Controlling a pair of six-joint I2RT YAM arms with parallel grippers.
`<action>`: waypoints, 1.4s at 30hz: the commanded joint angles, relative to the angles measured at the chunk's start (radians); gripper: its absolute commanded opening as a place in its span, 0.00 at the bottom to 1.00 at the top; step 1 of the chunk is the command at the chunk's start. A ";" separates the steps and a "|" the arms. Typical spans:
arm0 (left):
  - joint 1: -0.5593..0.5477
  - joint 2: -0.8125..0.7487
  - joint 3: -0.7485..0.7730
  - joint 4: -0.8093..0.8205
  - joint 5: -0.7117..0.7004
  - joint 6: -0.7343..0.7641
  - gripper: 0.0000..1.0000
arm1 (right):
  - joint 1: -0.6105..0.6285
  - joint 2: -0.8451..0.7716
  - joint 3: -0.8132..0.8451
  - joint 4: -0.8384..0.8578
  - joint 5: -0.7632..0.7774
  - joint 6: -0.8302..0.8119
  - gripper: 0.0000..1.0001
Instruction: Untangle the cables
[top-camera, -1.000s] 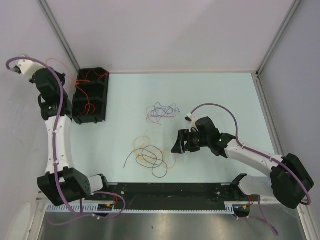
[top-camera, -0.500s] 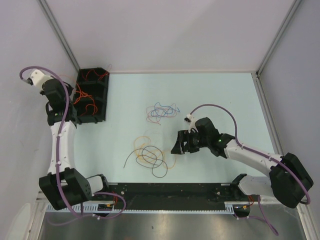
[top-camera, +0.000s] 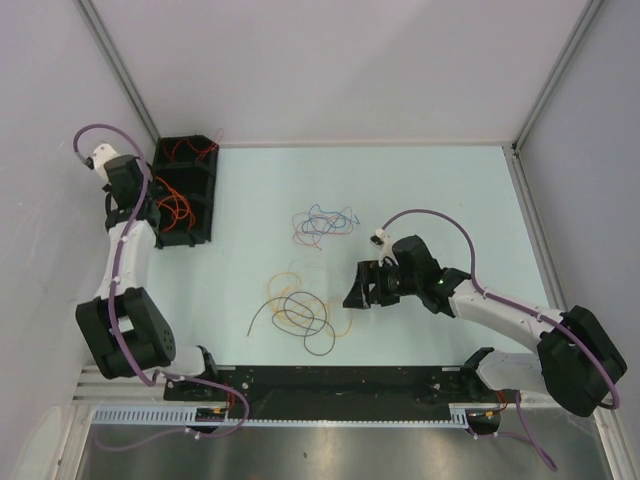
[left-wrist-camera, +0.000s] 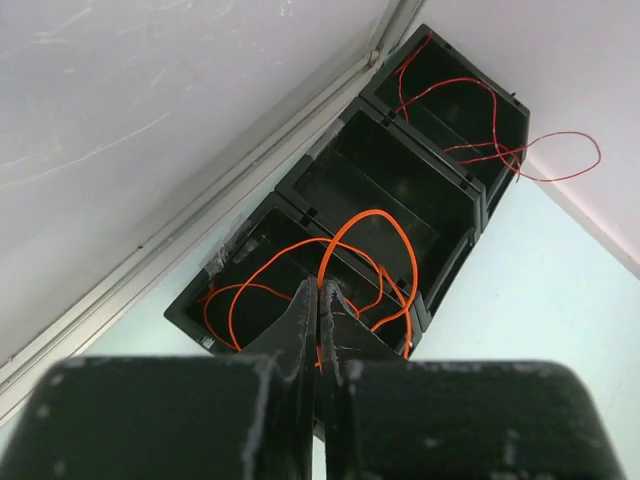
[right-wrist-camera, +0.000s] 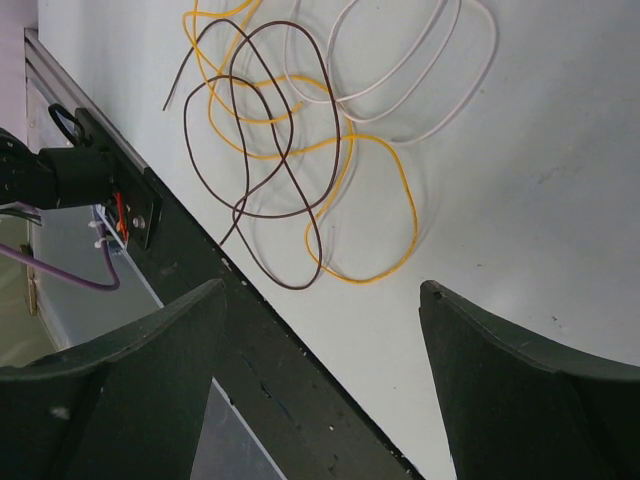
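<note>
My left gripper (left-wrist-camera: 320, 287) is shut on a thin orange cable (left-wrist-camera: 372, 216), which loops from the fingertips into the near compartment of a black bin (left-wrist-camera: 296, 180). A red cable (left-wrist-camera: 470, 95) lies in the far compartment and trails over the rim. In the top view the left gripper (top-camera: 148, 212) is at the bin's (top-camera: 213, 200) left side. On the table lie a blue, purple and red tangle (top-camera: 322, 222) and a brown, yellow and pale tangle (top-camera: 300, 310). My right gripper (top-camera: 362, 286) hangs open just right of that tangle. The right wrist view has brown (right-wrist-camera: 262, 130), yellow (right-wrist-camera: 400, 195) and white (right-wrist-camera: 420, 70) cables ahead of the right gripper (right-wrist-camera: 320, 292).
A black rail (top-camera: 340, 380) runs along the near table edge between the arm bases. Grey walls close in the back (top-camera: 330, 70) and both sides. The three-compartment bin sits in the far left corner against the wall.
The left arm has moved down toward the bin, carrying the orange cable over the near compartment. The right arm has not moved.
</note>
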 joint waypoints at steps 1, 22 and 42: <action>0.000 0.048 0.064 0.022 0.034 0.048 0.00 | -0.011 -0.010 -0.006 0.053 -0.025 -0.015 0.82; 0.059 0.292 0.033 0.251 0.128 0.179 0.00 | -0.041 0.009 -0.011 0.057 -0.058 -0.030 0.82; -0.062 -0.152 -0.036 0.248 0.025 0.114 0.85 | -0.044 -0.028 -0.009 0.069 -0.062 0.006 0.83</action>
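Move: The left hand still holds the orange cable. The near compartment of the black bin lies about 6 cm ahead of it, 5 cm to its right and 20 cm below. The middle compartment is some 10 cm beyond that one, and the far compartment with its red cable some 20 cm beyond. From the right hand the near compartment is about 29 cm ahead, 47 cm left and 7 cm below. Left hand lowers the orange cable about 10 cm towards the near compartment, opens wide, releases, then rises 10 cm. ##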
